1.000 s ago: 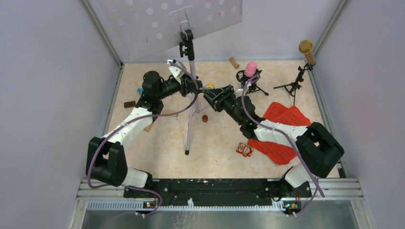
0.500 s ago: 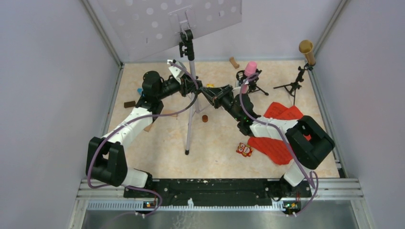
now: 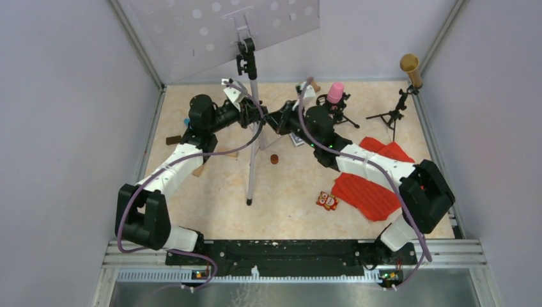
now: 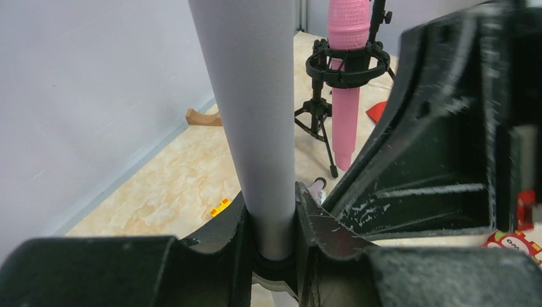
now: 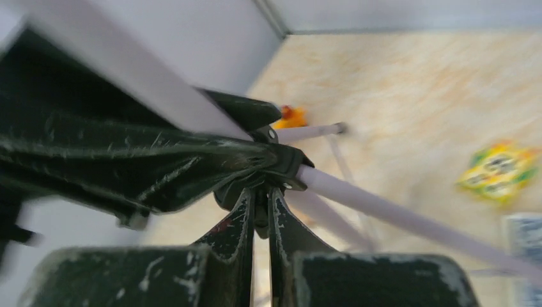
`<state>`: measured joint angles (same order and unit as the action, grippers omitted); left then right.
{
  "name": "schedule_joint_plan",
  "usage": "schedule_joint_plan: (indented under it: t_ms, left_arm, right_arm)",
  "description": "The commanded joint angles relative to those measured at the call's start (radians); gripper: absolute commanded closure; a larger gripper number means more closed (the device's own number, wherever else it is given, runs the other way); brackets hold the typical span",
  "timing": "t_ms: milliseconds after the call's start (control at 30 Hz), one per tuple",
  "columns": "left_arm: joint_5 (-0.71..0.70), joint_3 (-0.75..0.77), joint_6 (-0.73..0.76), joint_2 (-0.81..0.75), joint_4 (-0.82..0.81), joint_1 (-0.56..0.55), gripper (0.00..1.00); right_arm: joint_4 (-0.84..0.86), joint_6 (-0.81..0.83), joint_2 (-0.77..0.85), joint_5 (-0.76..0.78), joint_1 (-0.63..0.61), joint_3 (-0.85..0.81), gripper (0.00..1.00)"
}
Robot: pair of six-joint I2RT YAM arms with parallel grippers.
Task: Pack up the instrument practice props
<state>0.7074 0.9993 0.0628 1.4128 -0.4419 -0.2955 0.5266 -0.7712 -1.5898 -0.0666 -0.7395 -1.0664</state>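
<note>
The grey hole-punched tray [image 3: 211, 29] tops the silver tripod pole [image 3: 254, 134], which stands mid-table. My left gripper [image 3: 259, 116] is shut on the pole [image 4: 249, 96], its jaws [image 4: 271, 217] pressed to both sides. From the right, my right gripper [image 3: 277, 121] is shut on a small black tab of the pole's black collar [image 5: 275, 169], just below the left gripper. The pink microphone [image 3: 335, 93] sits in its black tripod behind the right arm. The gold microphone [image 3: 410, 64] stands on its tripod [image 3: 391, 117] at the back right. Red pages [image 3: 367, 195] lie under the right arm.
An owl toy [image 3: 327, 201] and a small brown piece [image 3: 274, 158] lie near the pole's feet. A blue card deck [image 3: 295, 139] shows under the right wrist. A wooden block [image 3: 312, 84] lies at the back wall. Grey walls close in the left, right and back.
My right gripper has moved left and back onto the pole's collar and shut there. The tray has shifted slightly left. The left gripper keeps its hold.
</note>
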Motion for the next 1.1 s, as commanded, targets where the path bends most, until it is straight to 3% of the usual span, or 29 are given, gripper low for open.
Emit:
schedule_joint_plan:
  t_ms: [0,67,200,267,333,600,667,767,833,867,900,1000,1067]
  left_arm:
    - [0.09,0.01,0.104,0.029,0.033,-0.04,1.0]
    - [0.088,0.01,0.104,0.03,0.034,-0.039,1.0]
    - [0.087,0.013,0.106,0.033,0.036,-0.04,1.0]
    - [0.087,0.012,0.11,0.032,0.039,-0.039,1.0]
    - [0.083,0.012,0.112,0.031,0.041,-0.039,1.0]
    - [0.083,0.013,0.111,0.034,0.041,-0.039,1.0]
    - [0.08,0.007,0.11,0.03,0.039,-0.039,0.95]
    - [0.061,-0.003,0.094,0.019,0.018,-0.039,0.72]
    - [0.051,-0.007,0.085,0.016,0.01,-0.039,0.62]
    - [0.046,-0.008,0.082,0.016,0.007,-0.039,0.59]
    - [0.046,-0.008,0.079,0.016,0.006,-0.039,0.58]
    - [0.049,-0.007,0.062,0.014,-0.003,-0.039,0.52]
    - [0.043,-0.007,0.037,0.005,-0.017,-0.038,0.37]
  right_arm:
    - [-0.234,0.852,0.067,0.025,-0.212,-0.14,1.0]
    - [-0.311,1.258,0.052,0.125,-0.313,-0.117,1.0]
    - [-0.374,1.825,-0.022,0.341,-0.466,-0.004,1.0]
    - [-0.307,1.995,-0.075,0.467,-0.497,0.058,1.0]
    - [-0.233,2.059,-0.118,0.537,-0.504,0.092,1.0]
    - [-0.133,1.995,-0.086,0.523,-0.506,0.079,0.98]
    - [-0.05,2.047,-0.066,0.542,-0.508,0.109,0.83]
    - [0.064,2.034,0.014,0.559,-0.531,0.135,0.62]
    - [0.035,1.915,0.095,0.572,-0.549,0.101,0.52]
    - [0.042,1.839,0.139,0.586,-0.553,0.089,0.39]
    - [0.047,1.744,0.185,0.604,-0.554,0.081,0.32]
    - [0.007,1.46,0.328,0.636,-0.553,0.118,0.28]
    - [-0.06,1.286,0.422,0.623,-0.547,0.179,0.28]
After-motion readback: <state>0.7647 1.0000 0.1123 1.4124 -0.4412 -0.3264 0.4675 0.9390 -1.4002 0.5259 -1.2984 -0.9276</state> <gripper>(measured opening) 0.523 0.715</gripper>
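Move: The right fingertips are already shut on the small black knob of the stand's leg collar; that knob lies some 3 cm to the right of the left hand point, 1 cm back and 3 cm below, while the left fingers still grip the stand pole itself. From the right hand, the yellow toy is about 15 cm ahead, 5 cm right, and the card box about 8 cm ahead, 12 cm right, both roughly 24 cm below; the brown disc lies nearly beneath, 1 cm back and 3 cm right. With its fingertips kept shut on the collar knob, the right hand rolls about 115 degrees around its own pointing line, counter-clockwise as seen from behind the hand, drawing back some 4 cm, while the left hand keeps its grip on the pole and gives about 2 cm back and to the right. The right fingers then open wide and leave the knob, the hand pulling back another 8 cm in a dip of some 5 cm followed by a rise and a partial roll back, as the left hand begins opening around the pole and eases slightly forward. ##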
